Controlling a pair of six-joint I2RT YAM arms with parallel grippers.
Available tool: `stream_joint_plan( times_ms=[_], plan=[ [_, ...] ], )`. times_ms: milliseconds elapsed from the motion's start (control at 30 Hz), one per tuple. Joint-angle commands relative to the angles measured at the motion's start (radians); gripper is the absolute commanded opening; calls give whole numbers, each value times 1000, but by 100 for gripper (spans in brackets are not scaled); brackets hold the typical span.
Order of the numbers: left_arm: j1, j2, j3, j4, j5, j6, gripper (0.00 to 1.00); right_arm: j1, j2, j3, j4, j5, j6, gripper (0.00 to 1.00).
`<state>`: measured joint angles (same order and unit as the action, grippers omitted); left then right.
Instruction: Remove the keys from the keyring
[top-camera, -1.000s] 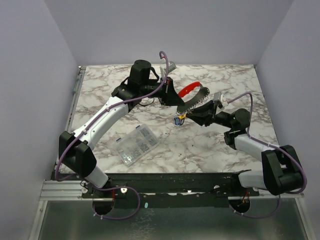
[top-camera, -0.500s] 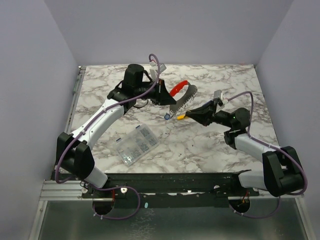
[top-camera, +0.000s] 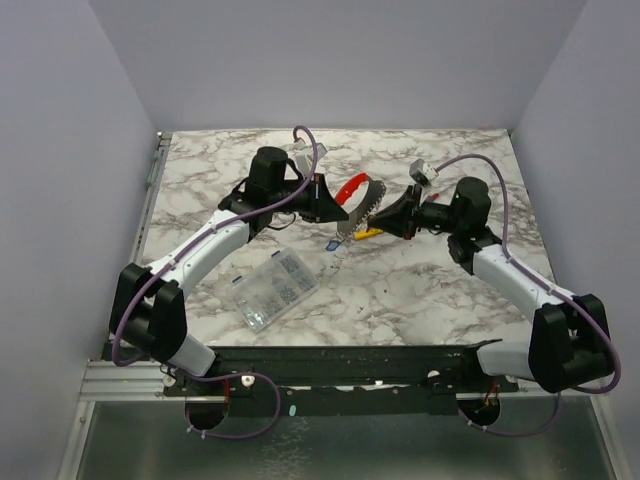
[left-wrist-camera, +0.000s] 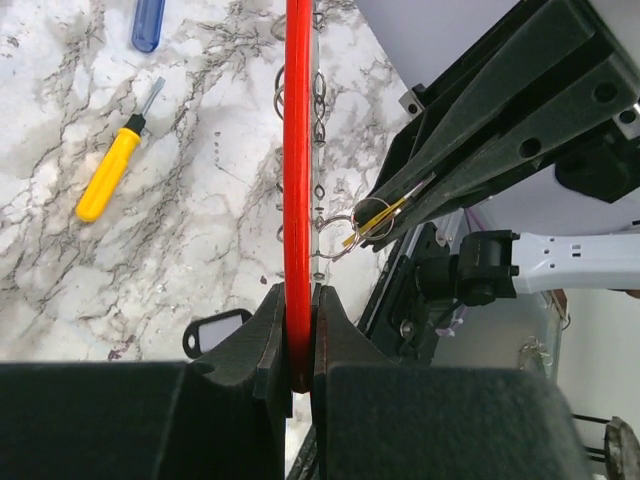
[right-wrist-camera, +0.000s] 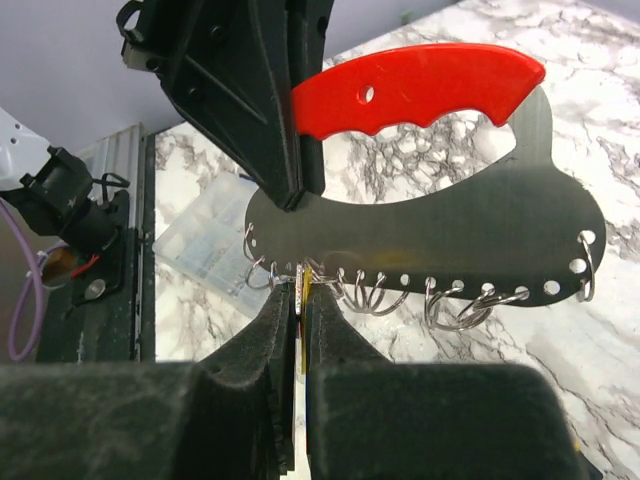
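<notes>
The keyring is a red handle (top-camera: 352, 186) on a grey metal plate (right-wrist-camera: 450, 230) with a row of holes, several of them carrying split rings. It hangs above the table. My left gripper (left-wrist-camera: 298, 300) is shut on the red handle (left-wrist-camera: 298, 150). My right gripper (right-wrist-camera: 303, 295) is shut on a yellow-tagged key (left-wrist-camera: 370, 218) that hangs from a ring under the plate's left end. In the top view the right gripper (top-camera: 385, 228) meets the plate (top-camera: 362, 207) from the right. A dark-tagged key (left-wrist-camera: 215, 330) hangs from the keyring.
A clear compartment box (top-camera: 275, 287) of small parts lies front left of the keyring. A yellow-handled screwdriver (left-wrist-camera: 110, 175) and a blue-handled one (left-wrist-camera: 148, 22) lie on the marble beyond the left gripper. Walls close in the table on three sides.
The right gripper has shut on the yellow-tagged key. The left arm has swung the keyring left and nearer. The dark-tagged key still hangs from the bunch.
</notes>
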<state>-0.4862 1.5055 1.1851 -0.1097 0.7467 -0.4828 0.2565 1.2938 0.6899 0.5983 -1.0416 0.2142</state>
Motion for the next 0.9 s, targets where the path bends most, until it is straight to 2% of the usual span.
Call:
stream_joint_plan(
  times_ms=[0,100,200,467,600,700,867],
  plan=[
    [26,-17,-33,-19,-59,88,0,0,-19,174,-439,-5,-253,1],
    [35,-7,-24,-53,-55,123,0,0,-4,241,-632,4,-357,1],
    [43,12,-34,-64,-38,127,0,-1,2,279,-746,-4,-402,1],
    [43,86,-57,-45,62,113,3,0,38,334,-785,-17,-376,1],
    [43,94,-86,9,139,83,8,1,80,387,-831,-41,-385,1],
    [42,81,-96,23,165,84,17,1,95,428,-859,-58,-406,1],
    [47,31,-118,29,195,119,46,0,105,537,-1014,-66,-541,1]
  ],
)
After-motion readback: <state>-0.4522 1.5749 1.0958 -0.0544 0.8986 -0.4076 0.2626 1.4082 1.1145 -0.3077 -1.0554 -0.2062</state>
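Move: The left gripper already pinches the keyring by its red handle, whose plate spreads with its middle about 5 cm ahead, 4 cm right and level. The yellow key on its ring, already in the right fingers, is some 7 cm right and 1 cm back of the left hand, roughly level. From the right hand, the keyring's middle lies about 6 cm ahead and 3 cm left; the yellow screwdriver is on the table some 9 cm ahead, straight in line sideways, 20 cm below. Lower the left gripper about 5 cm with the keyring's red handle, easing slightly back, and near the end open the fingers by roughly a third to let the handle go. With the right gripper keep the yellow key pinched, tip its fingertips down some 15 degrees while sinking a couple of centimetres, then lift back up nearly as far. ##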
